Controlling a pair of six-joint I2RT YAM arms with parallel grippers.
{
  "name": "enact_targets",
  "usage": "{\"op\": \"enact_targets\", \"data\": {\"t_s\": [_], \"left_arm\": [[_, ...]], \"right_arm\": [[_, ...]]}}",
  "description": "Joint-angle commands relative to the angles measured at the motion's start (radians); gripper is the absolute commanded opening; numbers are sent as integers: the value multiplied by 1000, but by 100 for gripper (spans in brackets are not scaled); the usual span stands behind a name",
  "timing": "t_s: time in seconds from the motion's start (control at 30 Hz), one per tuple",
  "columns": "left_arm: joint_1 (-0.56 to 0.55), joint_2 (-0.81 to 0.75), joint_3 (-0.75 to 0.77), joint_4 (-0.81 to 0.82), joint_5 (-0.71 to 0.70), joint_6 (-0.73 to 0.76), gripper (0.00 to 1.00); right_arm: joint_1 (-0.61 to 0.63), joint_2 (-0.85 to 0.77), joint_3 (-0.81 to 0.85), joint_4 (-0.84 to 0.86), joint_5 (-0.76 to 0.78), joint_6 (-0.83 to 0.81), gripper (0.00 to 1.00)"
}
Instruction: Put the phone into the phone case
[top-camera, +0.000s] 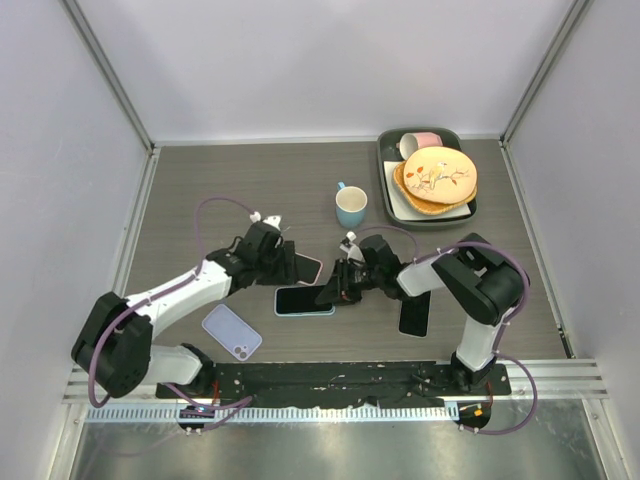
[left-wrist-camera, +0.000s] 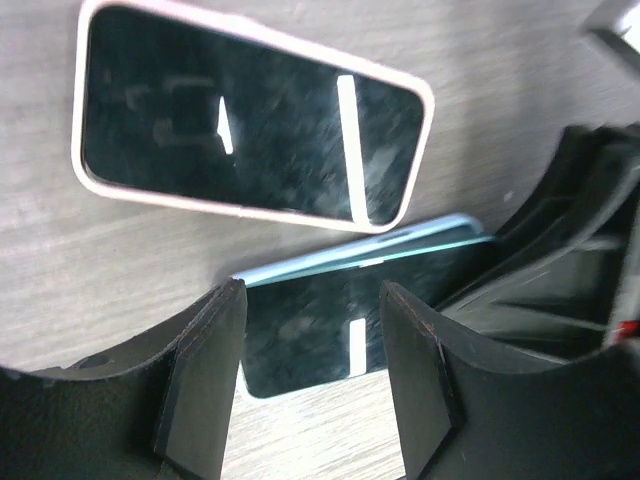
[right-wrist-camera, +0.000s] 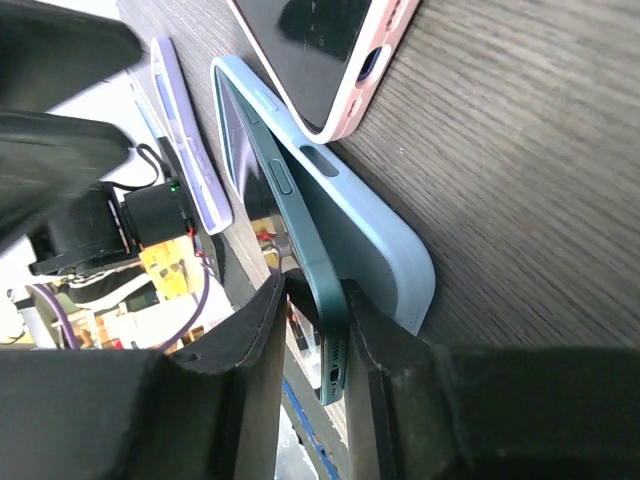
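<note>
The dark teal phone (top-camera: 300, 300) lies screen up in a light blue phone case (top-camera: 322, 312) near the middle of the table. In the right wrist view, the phone's (right-wrist-camera: 300, 230) near end stands lifted out of the case (right-wrist-camera: 380, 240). My right gripper (right-wrist-camera: 315, 330) straddles that end; one finger touches the phone and a slim gap shows on the other side. My right gripper (top-camera: 338, 290) is at the phone's right end. My left gripper (left-wrist-camera: 315, 390) hovers open over the phone's (left-wrist-camera: 310, 330) left end, touching nothing. My left gripper (top-camera: 283, 262) sits just above that end in the top view.
A second phone in a pink case (top-camera: 306, 267) lies just behind the blue one. A lilac case (top-camera: 232, 332) lies front left and a black phone (top-camera: 415, 312) front right. A blue cup (top-camera: 351, 206) and a tray (top-camera: 385, 175) of plates stand behind.
</note>
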Motion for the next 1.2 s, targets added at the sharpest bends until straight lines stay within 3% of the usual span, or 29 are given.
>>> {"op": "enact_targets", "data": {"t_s": [0.0, 0.37, 0.73, 1.17], "left_arm": [[-11, -32, 91, -30, -53, 82, 60], [-75, 19, 34, 74, 34, 20, 58], [-134, 86, -54, 160, 59, -46, 41], [-137, 134, -90, 134, 42, -67, 34]], "right_arm": [[65, 30, 9, -379, 237, -208, 31], [131, 0, 94, -600, 395, -286, 48], [152, -48, 111, -645, 438, -318, 65], [166, -127, 131, -688, 444, -350, 72]]}}
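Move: The phone sits tilted in the light-blue case; their middle is about 6 cm back, 4 cm right and 5 cm below the left hand. From the right hand, whose fingers are around the phone's right end, that middle lies roughly 6 cm left, 2 cm back and 2 cm lower. The pink case with its phone lies some 9 cm ahead of the blue one and 2 cm left of it; the purple case is about 15 cm back and 14 cm left of the left hand. The phone's right end is let go by the right hand, whose fingers spread wide around it while the wrist dips them some 15 degrees and rises slightly. The left hand first hops up and forward about 3 cm, then swings right, back and down over the phone, ending about 5 cm to the right with its fingers partly closed, just over the glass near the right hand's fingers. ##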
